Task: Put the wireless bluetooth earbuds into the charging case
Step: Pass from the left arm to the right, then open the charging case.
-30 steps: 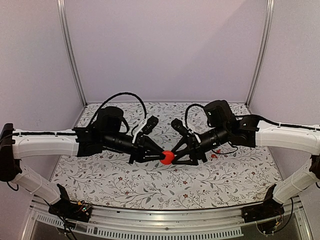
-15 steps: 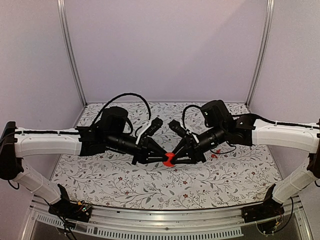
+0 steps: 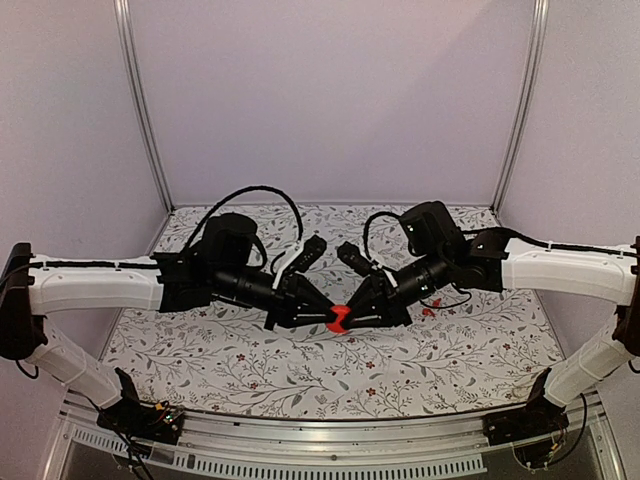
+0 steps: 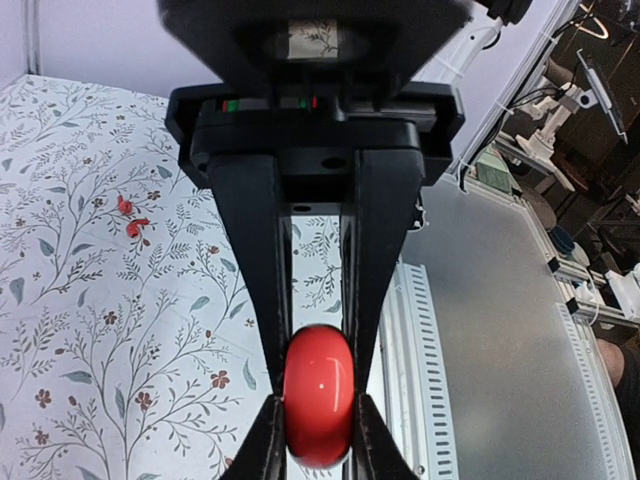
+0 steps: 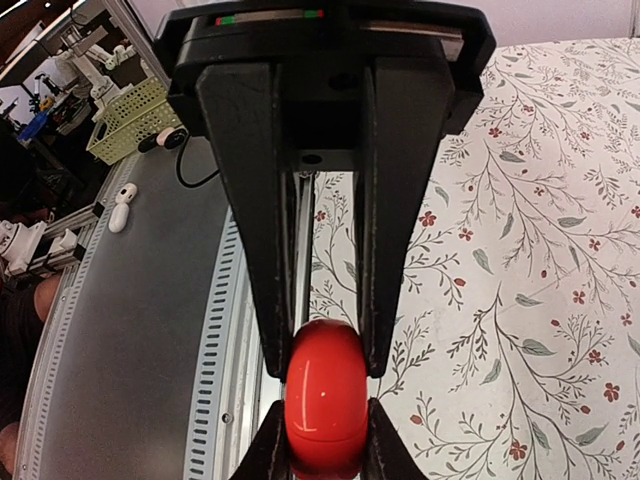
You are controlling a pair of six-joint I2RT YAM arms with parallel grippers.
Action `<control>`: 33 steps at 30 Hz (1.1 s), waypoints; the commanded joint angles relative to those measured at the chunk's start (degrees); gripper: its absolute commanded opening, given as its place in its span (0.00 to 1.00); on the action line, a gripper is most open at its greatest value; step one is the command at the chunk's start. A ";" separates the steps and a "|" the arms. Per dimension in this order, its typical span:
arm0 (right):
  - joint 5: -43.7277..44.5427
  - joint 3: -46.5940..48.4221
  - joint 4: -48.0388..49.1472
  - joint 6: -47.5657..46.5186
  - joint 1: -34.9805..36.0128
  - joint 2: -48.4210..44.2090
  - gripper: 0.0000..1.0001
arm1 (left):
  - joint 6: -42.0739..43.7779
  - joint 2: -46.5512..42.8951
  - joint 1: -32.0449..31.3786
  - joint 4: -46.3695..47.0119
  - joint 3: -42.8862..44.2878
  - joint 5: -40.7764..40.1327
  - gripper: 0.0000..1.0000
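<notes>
A glossy red pebble-shaped charging case [image 3: 338, 318] hangs above the middle of the floral table, closed, pinched between both grippers. My left gripper [image 3: 326, 317] comes in from the left and is shut on the case [image 4: 318, 415]. My right gripper [image 3: 351, 317] meets it from the right, its jaws pressed on both sides of the case [image 5: 325, 415]. Two tiny red earbuds [image 4: 131, 216] lie side by side on the tablecloth. In the top view the earbuds [image 3: 428, 311] lie just below the right arm's wrist.
Black cables loop above both wrists. Metal frame posts [image 3: 140, 100] stand at the back corners. A perforated aluminium rail [image 3: 320, 450] runs along the table's near edge. Beyond the edge sit a yellow basket [image 5: 128, 118] and small white items.
My right gripper's jaws have closed in onto the red case. Both wrists have drawn slightly closer together around it.
</notes>
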 commanded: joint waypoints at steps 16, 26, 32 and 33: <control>-4.58 -1.40 6.42 2.53 -0.33 -2.28 0.00 | -4.09 -12.72 7.06 8.30 -8.77 -10.31 0.50; -1.18 0.12 8.83 5.47 -0.55 -2.35 0.00 | -1.01 -15.23 1.87 10.10 -10.34 -11.77 0.90; -0.88 1.27 7.98 5.38 -0.45 -1.26 0.00 | -0.46 -10.74 -0.04 8.70 -6.89 -11.44 0.99; -0.74 1.44 7.84 5.35 -0.42 -1.22 0.00 | -0.46 -10.25 -0.23 8.66 -6.60 -11.74 1.00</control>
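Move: The red case is pinched by both grippers: its middle is about 2 cm to the right of the left hand and 2 cm to the left of the right hand, a centimetre below each. The red earbuds lie on the table some 22 cm to the right of the left hand and 10 cm farther out. The black case stands some 11 cm left of the left hand and 25 cm ahead, both roughly 21 cm below. Keep the right gripper shut on the red case and raise it about 2.5 cm. Open the left gripper wide, letting go of the case as it swings about 5 cm forward and leftward, turning slightly counter-clockwise; then bring it back and up while still easing left, and finally a little right again towards the case, fingers spread. ##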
